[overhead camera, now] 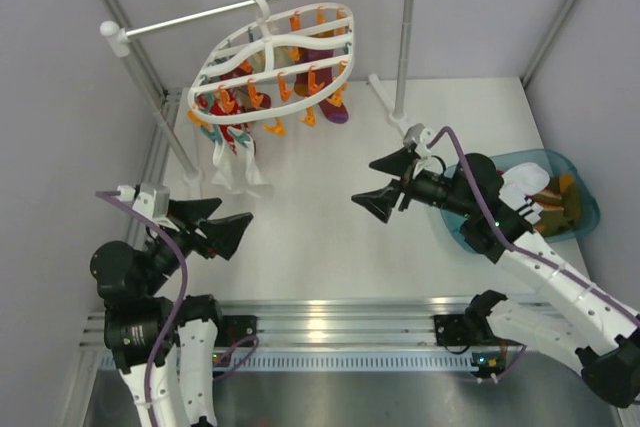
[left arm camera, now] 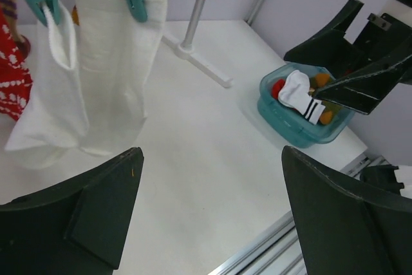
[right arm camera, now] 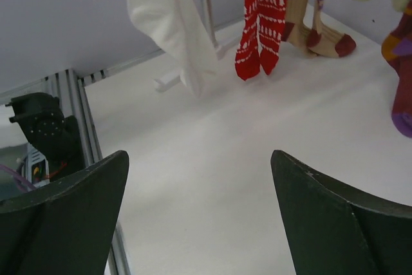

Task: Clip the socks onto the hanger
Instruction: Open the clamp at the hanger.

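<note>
The white oval hanger (overhead camera: 283, 46) hangs by its hook from the rod, with orange and teal clips under it. Several socks hang clipped: white ones (overhead camera: 240, 162) (left arm camera: 103, 62) in teal clips, red patterned ones (right arm camera: 261, 24) and striped ones (right arm camera: 309, 4). More socks lie in the blue basin, a white one with black stripes (left arm camera: 302, 98) on top. My left gripper (overhead camera: 237, 209) (left arm camera: 211, 159) is open and empty, high and in front of the white socks. My right gripper (overhead camera: 361, 181) (right arm camera: 199, 159) is open and empty over the table's middle, left of the basin.
The translucent blue basin (overhead camera: 575, 172) (left arm camera: 283, 117) sits at the right edge. The rail stand's rod (overhead camera: 200, 15) spans the back, its right post (overhead camera: 403, 47) and foot (left arm camera: 196, 59) behind the right gripper. An aluminium rail (overhead camera: 330, 332) runs along the near edge.
</note>
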Motion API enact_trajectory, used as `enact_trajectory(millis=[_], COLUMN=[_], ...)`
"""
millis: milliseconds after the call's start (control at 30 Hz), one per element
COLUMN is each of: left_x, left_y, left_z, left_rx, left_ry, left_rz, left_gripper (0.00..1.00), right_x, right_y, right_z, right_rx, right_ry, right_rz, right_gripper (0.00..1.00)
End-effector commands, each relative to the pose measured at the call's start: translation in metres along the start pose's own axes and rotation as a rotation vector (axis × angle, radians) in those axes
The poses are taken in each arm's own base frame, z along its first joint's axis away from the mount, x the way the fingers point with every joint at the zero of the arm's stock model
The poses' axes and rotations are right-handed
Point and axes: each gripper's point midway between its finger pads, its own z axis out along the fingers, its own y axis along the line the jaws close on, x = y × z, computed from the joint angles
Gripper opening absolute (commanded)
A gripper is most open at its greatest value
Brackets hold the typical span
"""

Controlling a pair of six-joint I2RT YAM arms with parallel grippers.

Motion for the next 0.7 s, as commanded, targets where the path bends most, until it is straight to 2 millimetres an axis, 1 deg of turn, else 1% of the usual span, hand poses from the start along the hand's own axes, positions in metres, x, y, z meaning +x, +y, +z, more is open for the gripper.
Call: enact_trajectory(millis=[0,67,100,133,167,200,267,300,367,400,433,467,500,533,567,600,633,667], left_x=[-0.018,-0.018,-0.02,-0.021,-0.019,-0.021,-0.021,-0.022,-0.024,-0.025,-0.026,-0.027,-0.027,-0.027,-0.027,-0.028,-0.029,-0.03], left_y=[-0.029,-0.03,-0.032,-0.034,-0.035,-0.036,-0.037,-0.037,-0.038,-0.038,-0.039,-0.039,-0.039,-0.039,-0.04,-0.04,-0.041,-0.04], left_z=[0.001,0.003,0.003,0.003,0.003,0.004,0.005,0.005,0.006,0.006,0.006,0.006,0.006,0.007,0.007,0.007,0.007,0.007], left_rx=[0.166,0.18,0.19,0.198,0.209,0.223,0.232,0.235,0.236,0.237,0.241,0.243,0.243,0.249,0.252,0.255,0.257,0.259], left_ry=[-0.062,-0.063,-0.073,-0.072,-0.068,-0.078,-0.077,-0.081,-0.089,-0.091,-0.095,-0.096,-0.1,-0.099,-0.1,-0.103,-0.106,-0.109], left_rz=[0.036,0.019,0.021,0.0,-0.01,-0.005,-0.039,-0.042,-0.049,-0.051,-0.055,-0.061,-0.066,-0.084,-0.09,-0.093,-0.098,-0.096], left_gripper=[0.93,0.93,0.93,0.93,0.92,0.92,0.91,0.91,0.9,0.9,0.9,0.9,0.9,0.9,0.9,0.9,0.89,0.9], right_x=[-0.068,-0.072,-0.073,-0.079,-0.084,-0.08,-0.088,-0.088,-0.092,-0.093,-0.095,-0.105,-0.101,-0.103,-0.113,-0.11,-0.112,-0.118], right_y=[0.019,0.022,0.028,0.032,0.041,0.039,0.042,0.044,0.046,0.052,0.055,0.061,0.061,0.06,0.061,0.057,0.055,0.053], right_z=[0.019,0.029,0.038,0.043,0.048,0.057,0.066,0.077,0.086,0.095,0.098,0.102,0.11,0.114,0.116,0.124,0.127,0.13], right_rx=[-0.033,-0.032,-0.04,-0.05,-0.071,-0.052,-0.047,-0.035,-0.026,-0.038,-0.046,-0.056,-0.055,-0.052,-0.048,-0.031,-0.019,-0.005], right_ry=[-0.205,-0.221,-0.226,-0.25,-0.264,-0.258,-0.289,-0.289,-0.305,-0.305,-0.31,-0.331,-0.321,-0.326,-0.348,-0.341,-0.342,-0.351], right_rz=[-0.092,-0.1,-0.1,-0.115,-0.14,-0.145,-0.173,-0.165,-0.204,-0.205,-0.211,-0.227,-0.23,-0.234,-0.242,-0.236,-0.235,-0.237], right_gripper=[0.9,0.87,0.85,0.83,0.8,0.78,0.75,0.71,0.66,0.62,0.6,0.56,0.53,0.52,0.51,0.5,0.49,0.49])
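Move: The nearest empty orange clip on the hanger's near edge is roughly 17 cm left of the right hand, 6 cm ahead and 10 cm above. From that hand, the next orange clip is about 11 cm left, 8 ahead and as high; the teal clip is some 23 cm left and 6 ahead. The white sock hangs 23 cm left, 3 ahead, about level. From the left hand the nearest orange clip is about 14 cm ahead, 8 right and 6 up. Towards the empty orange clip beside the teal one, the right hand sweeps about 14 cm left and climbs some 6 cm, tipping its fingers upward while they close to about half open, touching nothing yet. The left hand, fingers still wide open, eases up and to the right by about 4 cm in all, rolling its left side down and turning slightly clockwise. ##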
